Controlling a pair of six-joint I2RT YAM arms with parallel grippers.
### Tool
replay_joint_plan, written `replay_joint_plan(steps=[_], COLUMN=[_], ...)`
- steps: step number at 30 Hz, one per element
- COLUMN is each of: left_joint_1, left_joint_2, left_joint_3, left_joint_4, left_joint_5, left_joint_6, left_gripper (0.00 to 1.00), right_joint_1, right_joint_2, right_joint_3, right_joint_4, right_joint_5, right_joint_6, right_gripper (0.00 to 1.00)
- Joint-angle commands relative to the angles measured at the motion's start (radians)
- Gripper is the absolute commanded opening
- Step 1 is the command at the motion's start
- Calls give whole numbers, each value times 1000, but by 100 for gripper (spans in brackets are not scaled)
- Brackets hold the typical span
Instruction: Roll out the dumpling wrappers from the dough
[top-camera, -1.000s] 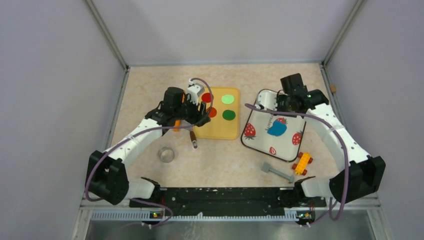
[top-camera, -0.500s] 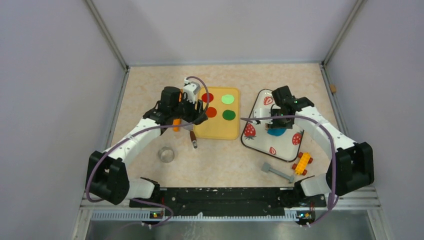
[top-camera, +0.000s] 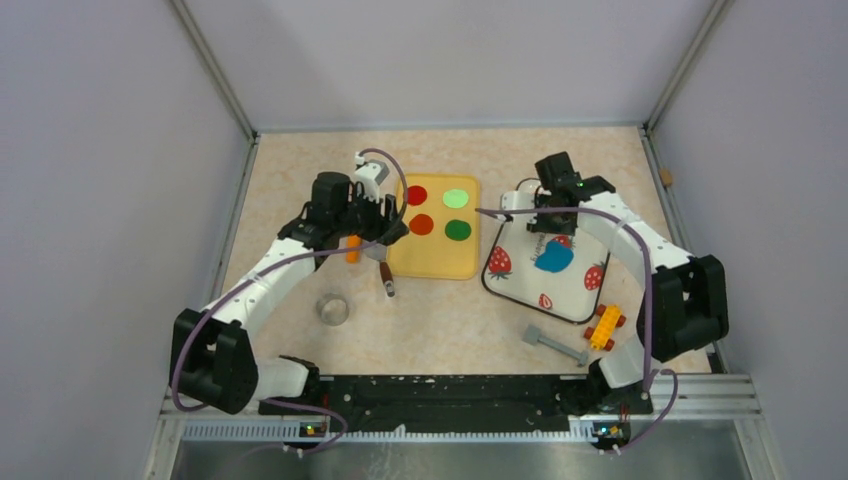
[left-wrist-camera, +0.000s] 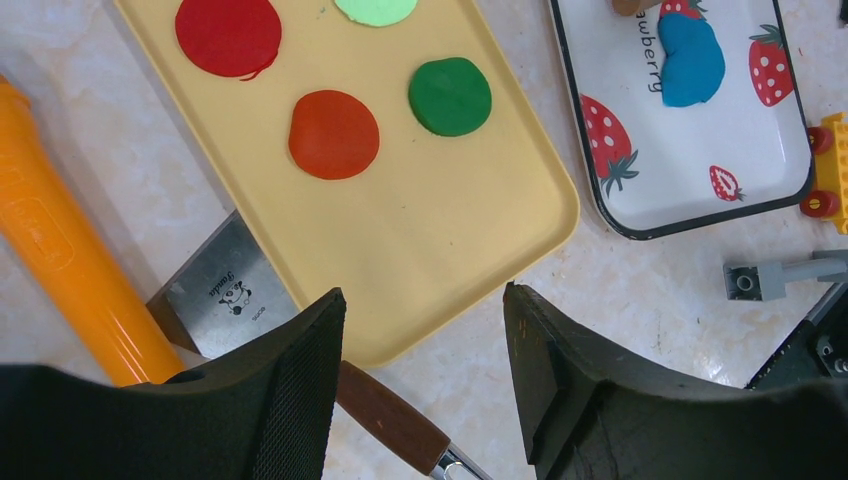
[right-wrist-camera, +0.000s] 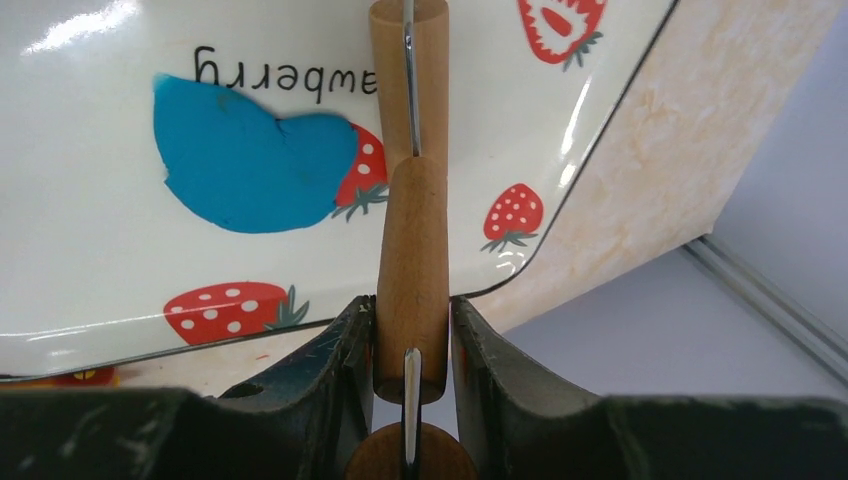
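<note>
The dough (top-camera: 553, 257) is a flattened, irregular blue patch on the strawberry-print tray (top-camera: 520, 268). It also shows in the right wrist view (right-wrist-camera: 245, 160) and the left wrist view (left-wrist-camera: 690, 58). My right gripper (top-camera: 553, 210) is over the tray's far part, just beyond the dough. In its wrist view the right gripper (right-wrist-camera: 412, 315) is shut on the handle of a small wooden roller (right-wrist-camera: 413, 250); the roller head lies on the tray to the right of the dough. My left gripper (left-wrist-camera: 420, 300) is open and empty above the left edge of the yellow tray (left-wrist-camera: 450, 200). No clean-edged blue disc is in view.
The yellow tray holds two red discs (left-wrist-camera: 228, 35) (left-wrist-camera: 334, 134), a dark green disc (left-wrist-camera: 450, 96) and a light green disc (left-wrist-camera: 375, 8). A cleaver (left-wrist-camera: 225, 295) and an orange rolling pin (left-wrist-camera: 70, 270) lie to its left. A metal cup (top-camera: 333, 309), a toy brick car (top-camera: 605, 325) and a grey part (top-camera: 553, 344) lie nearer.
My right gripper has swung left over the strawberry tray with the roller, passed over the dough and drawn back to the far side. My left gripper has shifted slightly left, uncovering a little more of the red discs.
</note>
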Motion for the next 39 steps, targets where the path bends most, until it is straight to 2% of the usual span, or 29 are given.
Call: replay_joint_plan(steps=[1,6,11,20,31,39], left_joint_1=[9,14,25,31,39,42], left_joint_2=[-31,-29,-34,-49,-54,-64], left_joint_3=[-1,-1,-4,-21,-30,-40], left_joint_4=[46,56,65,65,67,64], left_joint_5=[13,12,16,26,33,31], left_joint_6=[-16,-6,-13,-21,-23,-18], left_gripper=[63,63,63,63,63,63], right_joint_1=[12,61,81,79,46,-8], right_joint_2=[-54,-116,-166,-209,-210,-231], right_joint_3=[194,250,142,-63,53,-100], right_joint_4=[-125,-235,-300,-232,-239,-238], right_joint_5=[-18,-44,-89,-72,-61,-119], right_joint_6=[63,58,46,5,-84,-149], right_gripper=[0,0,0,0,0,0])
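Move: The right hand holds the roller. The blue dough lies roughly 3 cm back, 4 cm to its left and some 9 cm below, near the middle of the strawberry tray, whose centre is about 2 cm back and 5 cm left. The yellow toy car lies about 18 cm back and 7 cm right, the grey hammer about 21 cm back and 3 cm left. From the left hand, the dough is some 32 cm right, about level ahead and 15 cm lower. Up first, about 8 cm and slightly left, then back and down in an arc, the right hand carries the roller from the dough's far side to its near side, about 8 cm behind where it began, the wrist tipping down. It then eases some 2 cm forward and up, turning slightly counter-clockwise, the fingers keeping their grip on the handle. ##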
